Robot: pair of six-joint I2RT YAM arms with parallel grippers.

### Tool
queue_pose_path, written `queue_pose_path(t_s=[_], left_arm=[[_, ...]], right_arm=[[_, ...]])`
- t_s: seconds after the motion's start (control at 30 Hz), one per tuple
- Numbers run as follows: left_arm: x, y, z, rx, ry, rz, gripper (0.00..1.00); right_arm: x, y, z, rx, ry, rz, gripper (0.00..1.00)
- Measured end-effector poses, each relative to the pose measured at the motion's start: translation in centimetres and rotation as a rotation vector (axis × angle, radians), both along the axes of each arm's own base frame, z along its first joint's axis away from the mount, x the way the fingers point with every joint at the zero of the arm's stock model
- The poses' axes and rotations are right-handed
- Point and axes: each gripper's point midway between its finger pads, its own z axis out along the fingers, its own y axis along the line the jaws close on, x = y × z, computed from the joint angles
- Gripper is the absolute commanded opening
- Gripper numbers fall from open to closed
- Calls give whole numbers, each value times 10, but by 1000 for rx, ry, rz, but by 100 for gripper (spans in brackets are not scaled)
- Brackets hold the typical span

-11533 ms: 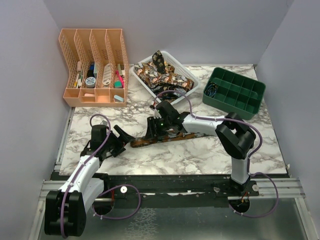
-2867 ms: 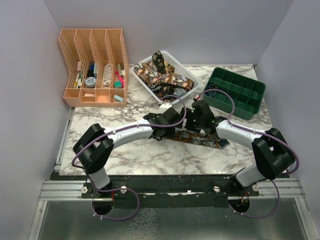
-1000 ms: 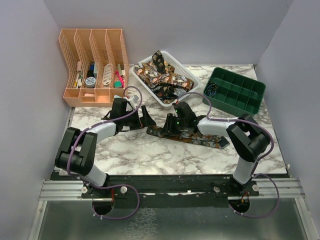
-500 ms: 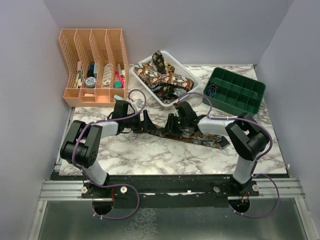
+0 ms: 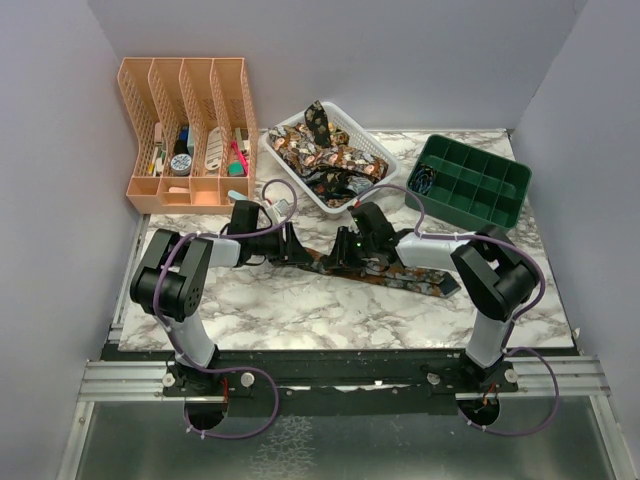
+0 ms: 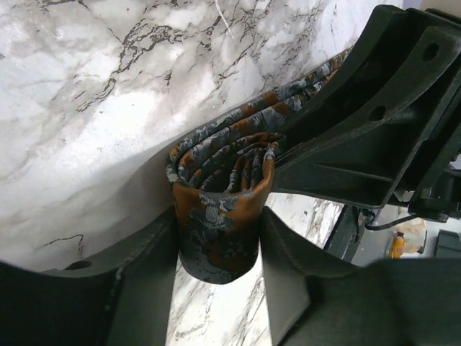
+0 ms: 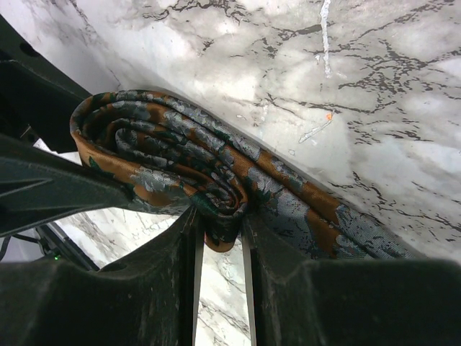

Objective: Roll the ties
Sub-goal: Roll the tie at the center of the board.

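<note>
One tie [image 5: 412, 278] lies on the marble table [image 5: 300, 310], dark with orange and grey pattern, its left end wound into a roll [image 6: 223, 169]. In the left wrist view my left gripper [image 6: 218, 220] has both fingers pressed against the sides of that roll. My right gripper [image 7: 218, 216] pinches the roll's inner coil [image 7: 223, 209], and the tie's flat tail [image 7: 310, 209] runs off to the right. From above, the left gripper [image 5: 297, 247] and the right gripper [image 5: 341, 250] meet at the roll from opposite sides. More ties [image 5: 320, 150] fill the white basket [image 5: 383, 150].
An orange desk organizer [image 5: 190, 130] with small items stands at the back left. A green compartment tray [image 5: 468, 185] sits at the back right. The white basket is just behind the two grippers. Grey walls close in the left, right and back.
My left arm has swung right from beside the tie to its rolled end, and its jaws have narrowed from wide open onto the roll. The right gripper has closed further and moved to the right.
</note>
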Motion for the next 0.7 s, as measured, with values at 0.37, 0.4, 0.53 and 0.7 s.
queue_pose_path(t_s=[0.37,0.4,0.53,0.7], left_arm=[[-1,0,-1,-3,19,7,9],[-1,0,-1,-2,24,10,5],[-6,4,-6,30,78,36,0],[-21,14,-5,83,135,82,0]], right_arm=[[-2,1,2,2,-5,31,50],[-2,2,3,6,-10,42,55],[-4,4,15,21,-65,109,72],[-5,7,50,74,-269,257,75]])
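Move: The tie's rolled end sits between the hands: its middle is about 3 cm to the left hand's right, level fore and aft and 1 cm lower, and some 4 cm to the right hand's left, level with it. From the right hand, the strip's far end lies roughly 26 cm right, 5 cm back and 2 cm down; the white basket's middle is about 23 cm ahead, straight out and 2 cm up. The left fingers, already around the left end of the tie's roll, close to about half their gap and pinch the bunched layers while that hand stays put, then draw the roll some 2 cm back and a little left. As that pinch tightens, the right fingers let go of the roll's other side, open wide, and the right hand lifts about 5 cm off it, turning roughly 20 degrees counter-clockwise and tipping its fingers up. ##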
